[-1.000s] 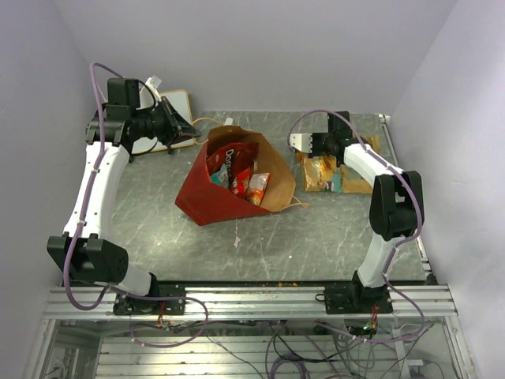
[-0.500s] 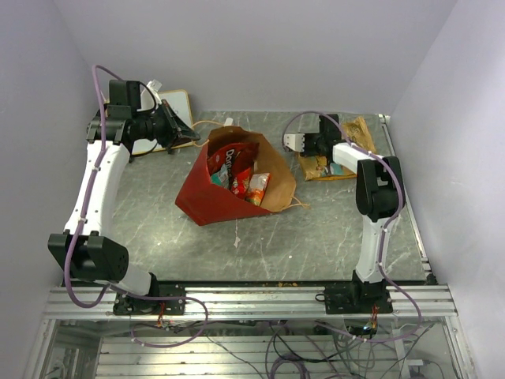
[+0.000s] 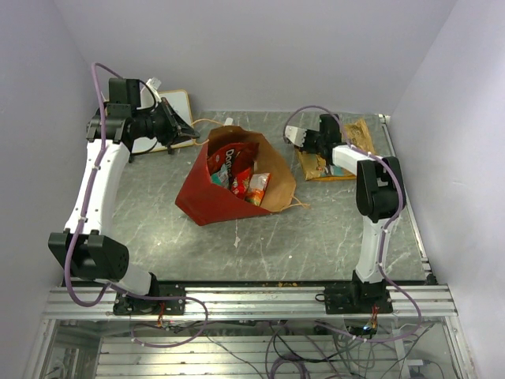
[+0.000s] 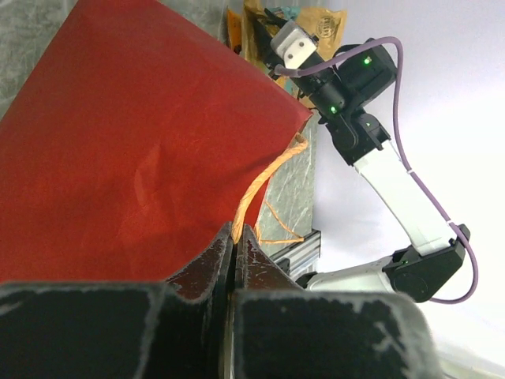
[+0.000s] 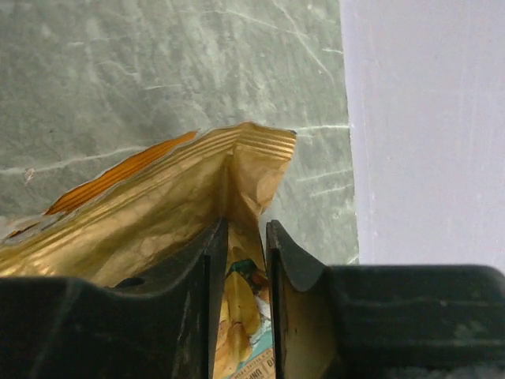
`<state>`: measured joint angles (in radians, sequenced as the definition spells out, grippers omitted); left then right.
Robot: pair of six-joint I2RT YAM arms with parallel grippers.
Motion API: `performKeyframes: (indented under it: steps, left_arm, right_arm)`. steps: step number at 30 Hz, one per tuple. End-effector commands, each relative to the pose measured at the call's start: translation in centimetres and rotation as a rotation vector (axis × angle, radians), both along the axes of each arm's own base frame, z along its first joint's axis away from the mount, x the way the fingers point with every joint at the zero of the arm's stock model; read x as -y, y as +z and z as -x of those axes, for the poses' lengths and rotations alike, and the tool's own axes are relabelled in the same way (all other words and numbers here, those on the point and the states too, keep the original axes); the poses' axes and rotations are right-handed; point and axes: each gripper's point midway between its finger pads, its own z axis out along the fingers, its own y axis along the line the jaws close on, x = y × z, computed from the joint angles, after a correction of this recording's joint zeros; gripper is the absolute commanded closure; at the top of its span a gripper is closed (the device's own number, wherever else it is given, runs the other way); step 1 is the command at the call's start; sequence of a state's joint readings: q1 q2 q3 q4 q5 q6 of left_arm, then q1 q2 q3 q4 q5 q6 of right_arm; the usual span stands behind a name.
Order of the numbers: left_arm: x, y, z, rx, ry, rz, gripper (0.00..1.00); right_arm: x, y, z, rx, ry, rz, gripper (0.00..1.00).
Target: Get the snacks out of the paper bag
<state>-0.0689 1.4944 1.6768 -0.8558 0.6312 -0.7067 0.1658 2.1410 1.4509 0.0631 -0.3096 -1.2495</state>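
Observation:
The red paper bag (image 3: 207, 201) lies on its side mid-table with its brown mouth open. Several red and orange snacks (image 3: 241, 175) show inside it. My left gripper (image 3: 189, 129) is at the bag's far left corner, shut on a tan cord handle (image 4: 256, 189) next to the red bag wall (image 4: 118, 142). My right gripper (image 3: 313, 151) is down at the far right. Its jaws stand slightly apart around a fold of a gold snack packet (image 5: 173, 213) lying on the table (image 5: 158, 71). That gold packet (image 3: 319, 167) and another packet (image 3: 359, 130) are outside the bag.
A white whiteboard (image 3: 177, 106) lies at the far left behind my left gripper. Walls close in the table on the left, back and right; the right wall (image 5: 426, 118) is close to the gold packet. An aluminium rail (image 3: 252, 296) runs along the near edge.
My right wrist has swung toward the back of the table with the gold packet, and its jaws have parted a little. The left arm and the bag have hardly moved.

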Motion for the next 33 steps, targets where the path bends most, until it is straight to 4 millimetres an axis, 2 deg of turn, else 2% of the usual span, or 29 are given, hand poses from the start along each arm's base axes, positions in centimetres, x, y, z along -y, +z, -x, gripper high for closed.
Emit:
performKeyframes:
  steps: [1, 3, 4, 5, 8, 10, 13, 17, 20, 23, 25, 28, 33]
  left_arm:
    - [-0.1, 1.8, -1.5, 0.091, -0.001, 0.006, 0.93]
    - [-0.2, 2.2, -2.0, 0.115, 0.001, -0.003, 0.93]
    - [-0.2, 2.3, -2.2, 0.126, 0.001, -0.002, 0.93]
    - [-0.1, 2.5, -2.5, 0.134, 0.0, 0.003, 0.93]
    - [0.1, 2.6, -3.0, 0.152, -0.004, 0.014, 0.93]
    - [0.1, 2.5, -3.3, 0.158, -0.004, 0.011, 0.93]
    - [0.3, 2.3, -3.5, 0.158, -0.01, 0.013, 0.93]
    - [1.1, 2.2, -3.1, 0.136, -0.019, 0.037, 0.93]
    - [2.6, 2.2, -2.3, 0.116, -0.053, 0.078, 0.93]
    - [3.4, 1.8, -1.5, 0.084, -0.079, 0.052, 0.93]
    - [3.8, 1.6, -1.1, 0.066, -0.089, 0.038, 0.93]
    - [4.4, 1.9, -0.7, 0.064, -0.097, 0.047, 0.93]
    - [4.2, 2.4, -0.7, 0.076, -0.071, 0.041, 0.93]
  right_arm:
    - [0.3, 4.5, -0.5, -0.003, -0.197, -0.172, 0.7]
    - [0.9, 6.8, -0.8, 0.029, -0.309, -0.242, 0.62]
    - [1.0, 7.4, -0.7, 0.028, -0.362, -0.294, 0.59]
    - [1.0, 9.3, -0.4, 0.04, -0.399, -0.353, 0.57]
    - [0.8, 12.3, 0.5, 0.023, -0.501, -0.551, 0.51]
    - [-0.1, 14.0, 1.4, -0.009, -0.531, -0.67, 0.48]
    - [-3.6, 15.0, 3.2, -0.09, -0.485, -0.796, 0.47]
    - [-8.3, 13.6, 5.3, -0.267, -0.447, -0.94, 0.47]
    - [-12.0, 12.3, 7.0, -0.418, -0.414, -0.989, 0.49]
    - [-14.8, 10.7, 9.0, -0.551, -0.428, -1.007, 0.48]
    - [-15.9, 8.9, 10.3, -0.658, -0.469, -1.014, 0.48]
    - [-16.4, 6.6, 12.1, -0.802, -0.557, -1.024, 0.47]
    - [-17.7, 4.6, 16.9, -0.959, -0.59, -1.012, 0.48]
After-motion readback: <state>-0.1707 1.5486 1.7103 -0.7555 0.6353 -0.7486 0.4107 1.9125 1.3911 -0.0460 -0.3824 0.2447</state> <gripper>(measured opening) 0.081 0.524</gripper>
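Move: The far right rim of the paper bag lies about 12 cm back, 16 cm left and 6 cm above the right hand. Inside the bag, the Doritos bag is roughly 10 cm back and 24 cm left of the hand, and the orange-white packet some 18 cm back and 16 cm left, both slightly higher. The gold snack bag is about level ahead, its middle 10 cm right and a little below. From the left hand that rim is about 9 cm ahead, 18 cm right and 20 cm down. The right fingers come up against the outside of the paper bag's far right rim: they leave the gold snack bag, opening to about half, rise some 17 cm, swing left and back, then dip about 10 cm. The wrist rolls some 75 degrees, left side rising. The left hand keeps the handle pinched, easing forward, then about 4 cm right and slightly back. ##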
